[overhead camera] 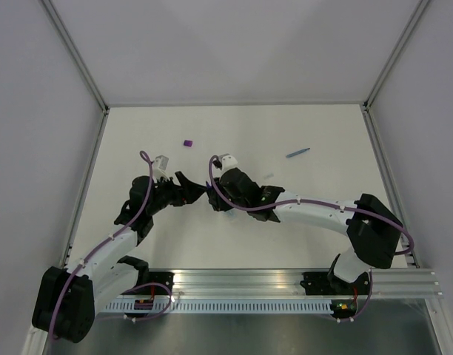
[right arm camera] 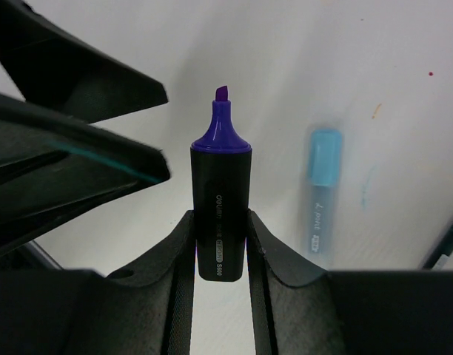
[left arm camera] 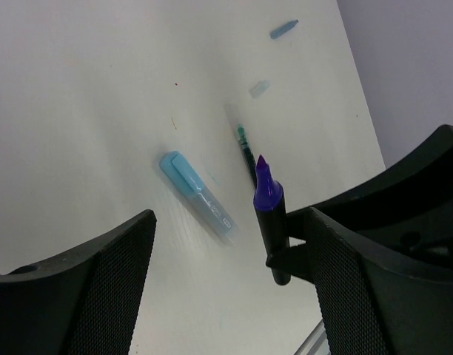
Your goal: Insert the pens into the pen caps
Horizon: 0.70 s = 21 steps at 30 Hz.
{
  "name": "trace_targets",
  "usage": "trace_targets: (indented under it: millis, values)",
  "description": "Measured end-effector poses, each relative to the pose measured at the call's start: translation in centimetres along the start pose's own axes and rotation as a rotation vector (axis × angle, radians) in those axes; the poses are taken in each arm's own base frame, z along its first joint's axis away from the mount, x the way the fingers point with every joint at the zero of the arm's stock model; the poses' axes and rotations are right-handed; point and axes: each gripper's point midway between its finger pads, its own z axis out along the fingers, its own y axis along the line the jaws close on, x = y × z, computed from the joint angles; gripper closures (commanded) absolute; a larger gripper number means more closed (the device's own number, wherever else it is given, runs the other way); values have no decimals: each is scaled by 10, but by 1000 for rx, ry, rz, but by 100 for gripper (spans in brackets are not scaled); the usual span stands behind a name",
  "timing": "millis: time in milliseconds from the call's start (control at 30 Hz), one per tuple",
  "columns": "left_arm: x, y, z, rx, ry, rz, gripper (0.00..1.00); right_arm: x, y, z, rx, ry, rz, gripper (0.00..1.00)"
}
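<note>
My right gripper (right arm camera: 220,222) is shut on the stubby black marker (right arm camera: 220,214), whose bare purple tip points up and away. My left gripper (left arm camera: 230,222) is open and empty, with its jaws wide apart. The marker (left arm camera: 271,222) stands just inside its right finger (left arm camera: 374,281). The two grippers meet at mid table, left (overhead camera: 193,186) and right (overhead camera: 212,198). The light-blue highlighter (left arm camera: 197,196) lies on the table below them, also in the right wrist view (right arm camera: 323,196). The purple cap (overhead camera: 188,143) lies farther back. A thin dark pen (left arm camera: 245,148) and a thin blue pen (overhead camera: 297,153) lie to the right.
A small pale cap (left arm camera: 260,89) lies between the dark pen and the blue pen (left arm camera: 283,29); it also shows in the top view (overhead camera: 269,176). White walls close the table on three sides. A metal rail (overhead camera: 286,285) runs along the near edge.
</note>
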Motion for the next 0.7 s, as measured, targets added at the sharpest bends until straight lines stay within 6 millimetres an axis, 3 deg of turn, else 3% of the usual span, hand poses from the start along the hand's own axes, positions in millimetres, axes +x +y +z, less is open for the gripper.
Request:
trace_targets:
  millis: [67, 233, 600, 700]
  values:
    - [0, 0, 0, 0, 0, -2, 16, 4, 12, -2, -25, 0, -13, 100]
    - [0, -1, 0, 3, 1, -13, 32, 7, 23, -4, -37, -5, -16, 100]
    - [2, -8, 2, 44, 16, -19, 34, -10, 38, -7, -55, -53, 7, 100]
    - [5, -10, 4, 64, 35, -29, 43, -12, 43, -8, -64, -60, 7, 100]
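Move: Gripped upright in the right fingers, tip up, the purple highlighter has its middle about 5 cm to the right of the left hand and some 2 cm below it. Counted from the right hand, the left gripper's open fingers wait about 5 cm left, 1 cm ahead and 3 cm higher. On the table, 12 cm below the right hand, lie the cyan highlighter, 3 cm ahead and 2 cm right, and the teal pen, 4 cm ahead and 11 cm right. Keeping its hold on the lower barrel, the right hand first eases back nearly 2 cm, then carries the purple highlighter left and up, about 3 cm each way overall, in between the left gripper's fingers. The left hand hardly stirs until it edges about 1 cm right to meet it, its fingers closing partway around the barrel. ##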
